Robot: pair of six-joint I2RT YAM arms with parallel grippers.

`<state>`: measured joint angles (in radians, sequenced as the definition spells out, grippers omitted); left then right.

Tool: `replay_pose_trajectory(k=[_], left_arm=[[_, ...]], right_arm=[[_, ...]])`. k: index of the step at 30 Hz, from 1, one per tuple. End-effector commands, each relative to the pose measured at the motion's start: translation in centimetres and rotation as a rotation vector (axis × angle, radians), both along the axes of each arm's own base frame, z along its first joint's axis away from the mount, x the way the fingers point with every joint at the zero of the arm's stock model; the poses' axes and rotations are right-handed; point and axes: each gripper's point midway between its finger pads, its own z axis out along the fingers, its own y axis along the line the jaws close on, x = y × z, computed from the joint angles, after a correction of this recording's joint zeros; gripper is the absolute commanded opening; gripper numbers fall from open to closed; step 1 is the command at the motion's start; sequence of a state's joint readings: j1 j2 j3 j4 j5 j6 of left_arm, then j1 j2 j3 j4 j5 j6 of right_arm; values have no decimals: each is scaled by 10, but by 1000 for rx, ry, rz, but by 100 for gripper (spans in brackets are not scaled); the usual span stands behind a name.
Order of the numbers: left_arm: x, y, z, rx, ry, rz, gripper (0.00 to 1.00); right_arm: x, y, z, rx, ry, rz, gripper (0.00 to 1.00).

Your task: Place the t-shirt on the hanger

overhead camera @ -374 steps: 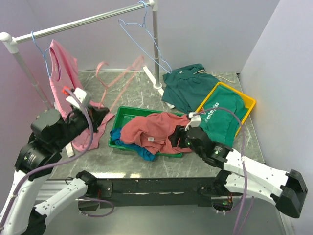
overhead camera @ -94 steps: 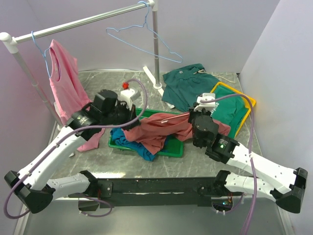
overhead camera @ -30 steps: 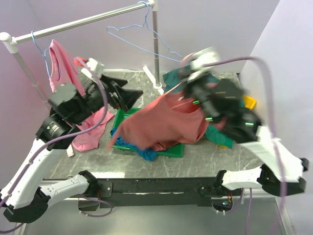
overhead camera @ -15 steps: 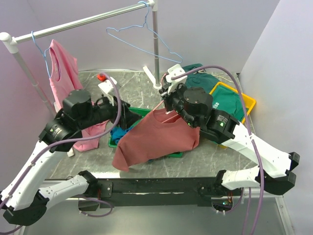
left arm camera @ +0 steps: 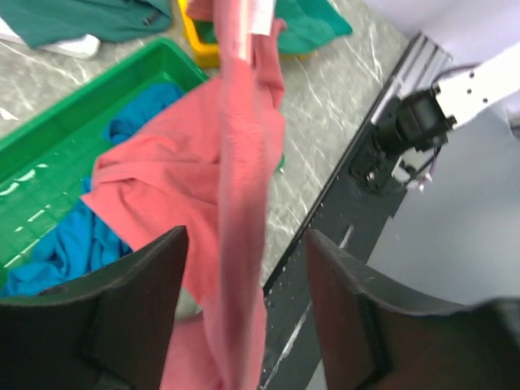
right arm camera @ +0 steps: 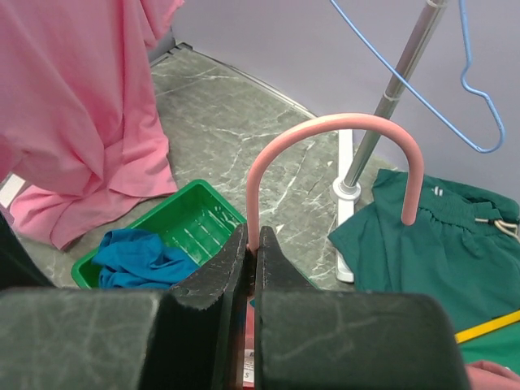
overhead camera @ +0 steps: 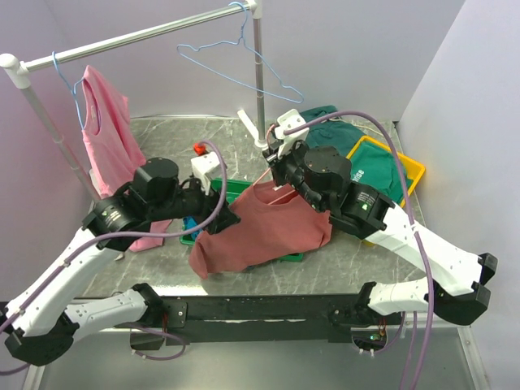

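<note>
The salmon-red t-shirt (overhead camera: 264, 231) hangs on the coral-pink hanger above the green tray (overhead camera: 237, 188). My right gripper (overhead camera: 275, 180) is shut on the stem of the hanger's hook (right arm camera: 333, 122), seen between its jaws (right arm camera: 252, 237) in the right wrist view. My left gripper (overhead camera: 221, 221) is open at the shirt's left edge. In the left wrist view a hanging fold of the shirt (left arm camera: 244, 162) runs between the spread jaws (left arm camera: 244, 240), and a white tag (left arm camera: 260, 12) shows at the top. The hanger's shoulders are hidden inside the shirt.
A blue garment (right arm camera: 138, 248) lies in the green tray (right arm camera: 191, 215). A lighter pink shirt (overhead camera: 110, 138) hangs on the rack at left, and a blue wire hanger (overhead camera: 236, 61) hangs from the rail near the pole (overhead camera: 260, 81). Dark green clothes (overhead camera: 313, 130) and a yellow tray (overhead camera: 406, 175) lie at the right.
My right arm came down from its high swing and now holds the hanger and shirt steady above the tray. My left arm moved right, bringing its open jaws around the shirt's edge.
</note>
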<state>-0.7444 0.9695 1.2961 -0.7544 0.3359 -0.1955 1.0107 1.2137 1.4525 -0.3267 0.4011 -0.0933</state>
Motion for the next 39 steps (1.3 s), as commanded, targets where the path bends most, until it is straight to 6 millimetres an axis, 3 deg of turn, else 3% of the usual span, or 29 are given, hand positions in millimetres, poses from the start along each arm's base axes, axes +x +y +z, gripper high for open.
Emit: replay_pose_trajectory(k=[1, 4, 5, 11, 13, 14, 15, 18, 21, 23, 24, 25, 26, 27, 29, 30, 31, 33, 36, 39], left_arm=[[1, -5, -19, 68, 9, -2, 60], [8, -4, -30, 96, 10, 36, 46], [11, -4, -26, 79, -11, 50, 35], [19, -3, -26, 19, -46, 106, 1], [19, -6, -22, -17, -64, 100, 1], [16, -4, -15, -45, -85, 98, 1], [14, -3, -10, -67, -98, 102, 1], [10, 4, 6, -127, -139, 117, 1], [-4, 6, 20, -184, -146, 80, 1], [-11, 9, 29, -208, -135, 73, 1], [-12, 11, 32, -211, -126, 83, 1], [-15, 14, 42, -226, -136, 85, 1], [-17, 19, 41, -210, -120, 98, 1], [-17, 25, 51, -220, -134, 123, 1], [-19, 34, 57, -212, -141, 152, 1], [-18, 38, 61, -213, -147, 165, 1], [-19, 42, 69, -217, -160, 179, 1], [-18, 43, 73, -197, -155, 183, 1], [-15, 41, 74, -181, -153, 184, 1], [-17, 35, 67, -176, -148, 149, 1]], right_arm=[[3, 3, 21, 81, -39, 0, 0], [5, 3, 17, 69, -35, -4, 0], [5, 2, 17, 67, -37, -10, 0], [3, 2, 14, 79, -25, 1, 0], [3, 2, 12, 78, -15, 0, 1], [3, 2, 11, 83, -7, -4, 9], [3, 0, 8, 82, -2, -9, 30], [-1, -9, 10, 125, -2, -27, 59], [-5, -28, 19, 202, 2, -77, 73], [-5, -56, 26, 281, 3, -185, 78], [-3, -67, 13, 288, 15, -237, 79], [-7, -89, 16, 342, 4, -298, 81], [-5, -105, 11, 396, 14, -370, 83], [-3, -113, -13, 397, 31, -408, 83], [-9, -140, -18, 511, 25, -459, 84], [-8, -141, -35, 522, 33, -457, 85], [-14, -150, -30, 584, 21, -447, 87], [-17, -146, -33, 621, 3, -374, 94], [-24, -144, -24, 627, -8, -324, 100], [-22, -134, -10, 602, -21, -276, 100]])
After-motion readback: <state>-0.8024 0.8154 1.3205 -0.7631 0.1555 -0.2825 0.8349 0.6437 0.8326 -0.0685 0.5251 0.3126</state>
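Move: The T-shirt's left shoulder hangs between the left hand's open fingers, about 4 cm below and 1 cm ahead and right; the held hanger hook is some 10 cm ahead, 11 right and 8 up, the green bin 13 ahead, 4 right and 28 below. From the right hand, the shirt's right shoulder is roughly 12 cm right, 6 back and 10 down; the left shoulder 10 back, 11 left and 12 down. Left dips 5 cm, pinches the left shoulder and lifts; right releases the hanger, then sweeps 13 cm right. ##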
